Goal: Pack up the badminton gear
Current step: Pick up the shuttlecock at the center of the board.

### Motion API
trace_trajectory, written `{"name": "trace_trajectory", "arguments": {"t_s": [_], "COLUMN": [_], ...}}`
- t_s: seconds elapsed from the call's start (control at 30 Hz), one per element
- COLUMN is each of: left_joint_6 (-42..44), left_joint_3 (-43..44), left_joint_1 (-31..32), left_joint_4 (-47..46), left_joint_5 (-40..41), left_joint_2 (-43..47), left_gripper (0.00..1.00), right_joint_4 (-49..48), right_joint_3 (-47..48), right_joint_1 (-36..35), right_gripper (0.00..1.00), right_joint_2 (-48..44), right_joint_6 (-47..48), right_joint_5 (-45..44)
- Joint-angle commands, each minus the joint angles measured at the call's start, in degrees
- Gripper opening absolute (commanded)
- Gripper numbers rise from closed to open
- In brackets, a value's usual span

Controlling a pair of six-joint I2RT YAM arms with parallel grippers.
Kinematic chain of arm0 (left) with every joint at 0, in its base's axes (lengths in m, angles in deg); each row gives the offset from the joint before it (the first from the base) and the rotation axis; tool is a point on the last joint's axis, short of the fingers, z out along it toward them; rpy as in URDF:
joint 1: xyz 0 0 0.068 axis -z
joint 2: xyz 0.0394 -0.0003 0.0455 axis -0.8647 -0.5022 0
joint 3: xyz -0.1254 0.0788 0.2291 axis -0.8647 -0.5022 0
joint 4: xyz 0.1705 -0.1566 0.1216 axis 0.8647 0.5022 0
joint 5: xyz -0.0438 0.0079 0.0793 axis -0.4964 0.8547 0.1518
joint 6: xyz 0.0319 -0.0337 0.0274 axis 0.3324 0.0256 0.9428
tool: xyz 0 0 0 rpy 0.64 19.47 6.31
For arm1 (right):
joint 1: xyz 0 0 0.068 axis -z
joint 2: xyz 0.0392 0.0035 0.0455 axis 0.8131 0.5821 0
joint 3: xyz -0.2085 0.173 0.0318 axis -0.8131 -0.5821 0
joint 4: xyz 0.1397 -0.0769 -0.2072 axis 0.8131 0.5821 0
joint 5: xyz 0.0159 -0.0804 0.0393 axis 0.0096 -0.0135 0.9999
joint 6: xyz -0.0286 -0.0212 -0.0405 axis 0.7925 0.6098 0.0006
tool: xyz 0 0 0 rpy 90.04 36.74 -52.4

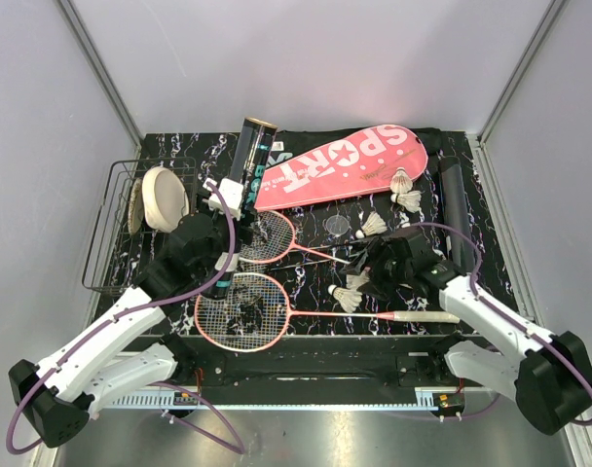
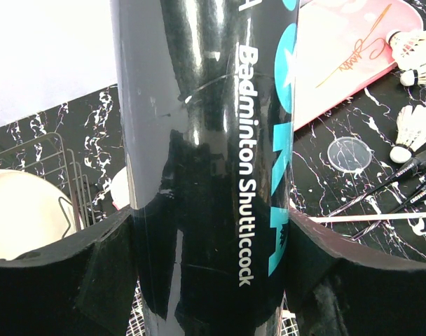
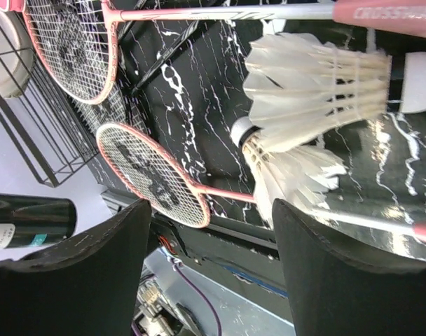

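My left gripper (image 1: 230, 197) is shut on the dark tube (image 1: 249, 158), which leans up over the table's back left. In the left wrist view the tube (image 2: 206, 140) fills the gap between the fingers (image 2: 55, 273). Two pink rackets lie in the middle, one head (image 1: 240, 309) near, the other (image 1: 267, 236) behind it. The pink SPORT case (image 1: 345, 165) rests on the black bag (image 1: 454, 199). My right gripper (image 1: 366, 275) stands open beside two shuttlecocks (image 1: 351, 290). In the right wrist view these shuttlecocks (image 3: 318, 84) lie ahead of its empty jaws. More shuttlecocks (image 1: 405, 192) lie by the case.
A black wire basket (image 1: 109, 243) holding a cream disc (image 1: 165, 199) stands at the left edge. A clear round lid (image 1: 339, 226) lies between the case and the rackets. White walls close in the back and sides.
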Motion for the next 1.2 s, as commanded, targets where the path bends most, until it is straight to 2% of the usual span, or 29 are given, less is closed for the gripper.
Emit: {"name": "trace_trajectory", "arguments": {"t_s": [0.0, 0.23, 0.43, 0.47, 0.57, 0.67, 0.77, 0.93, 1.0, 1.07, 1.1, 1.13, 1.17], "left_joint_6": [-0.7, -0.5, -0.7, -0.8, -0.8, -1.0, -1.1, -1.3, -1.3, -0.3, 0.4, 1.5, 5.3], "left_joint_3": [1.1, 0.7, 0.9, 0.9, 0.9, 1.1, 1.2, 1.0, 1.0, 0.7, 0.6, 0.2, -0.7], "left_joint_1": [-0.2, -0.1, -0.1, -0.1, -0.1, -0.1, -0.1, -0.1, -0.2, -0.1, -0.1, -0.1, 0.0], "left_joint_4": [-4.7, -5.0, -4.9, -4.9, -4.9, -4.7, -4.8, -4.8, -4.9, -4.8, -4.7, -4.7, -4.0], "left_joint_5": [1.1, 1.4, 0.9, 0.8, 0.5, -0.1, -0.3, -0.5, -0.8, -2.1, -2.8, -6.1, -9.1], "left_joint_2": [0.5, 0.6, 0.5, 0.5, 0.5, 0.4, 0.4, 0.1, -0.1, 0.1, 0.3, 1.1, 1.8], "left_gripper": [0.0, 0.0, 0.0, 0.0, 0.0, 0.0, 0.0, 0.0, 0.0, 0.0, 0.0, 0.0, 0.0], "right_joint_4": [-12.3, -10.2, -5.4, -2.2, 0.6, -5.6, -12.8, -17.3, -20.8, -21.6, -21.5, -21.3, -20.9], "right_joint_3": [-3.0, -2.6, -1.7, -0.5, -1.2, -5.2, -7.1, -6.4, -6.4, -5.3, -4.8, -4.5, -3.6], "right_joint_1": [-3.5, -6.0, -6.1, -6.2, -6.4, -6.4, -6.4, -7.1, -7.5, -7.9, -8.3, -9.1, -9.7], "right_gripper": [0.74, 0.71, 0.78, 0.79, 0.8, 0.76, 0.71, 0.69, 0.55, 0.31, 0.23, 0.16, 0.04], "right_joint_2": [3.2, 6.1, 3.0, 2.3, -0.7, -1.8, 1.3, 6.9, 9.1, 10.8, 12.0, 12.1, 11.7], "right_joint_6": [-8.2, -8.3, -3.6, -2.5, -3.0, -6.0, -8.7, -9.7, -9.6, -7.9, -7.2, -6.4, -4.1], "right_joint_5": [-1.3, -6.2, -7.0, -7.4, -7.6, -6.4, -4.5, -6.9, -7.2, -6.9, -6.8, -6.5, -5.9]}}
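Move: Under the right hand lie two overlapping shuttlecocks. The near one, the likely aim, is about 3 cm left, 2 cm back and 6 cm below; the other lies some 2 cm ahead, 1 cm right and equally low, its feathers across it. The near racket's shaft crosses 7 cm back and 3 cm left, 8 cm down. From the left hand, the near shuttlecock is roughly 25 cm right, 10 cm back and 25 cm down. Dipping about 3 cm and edging left over the two shuttlecocks, the right hand rises again by a centimetre or two, then sinks a second time, ending about 5 cm lower and 3 cm farther left than it began. The wrist hardly turns; the fingers stay open until this last descent, then close most of the way on the near shuttlecock's feathers. The left hand holds the tube still. ##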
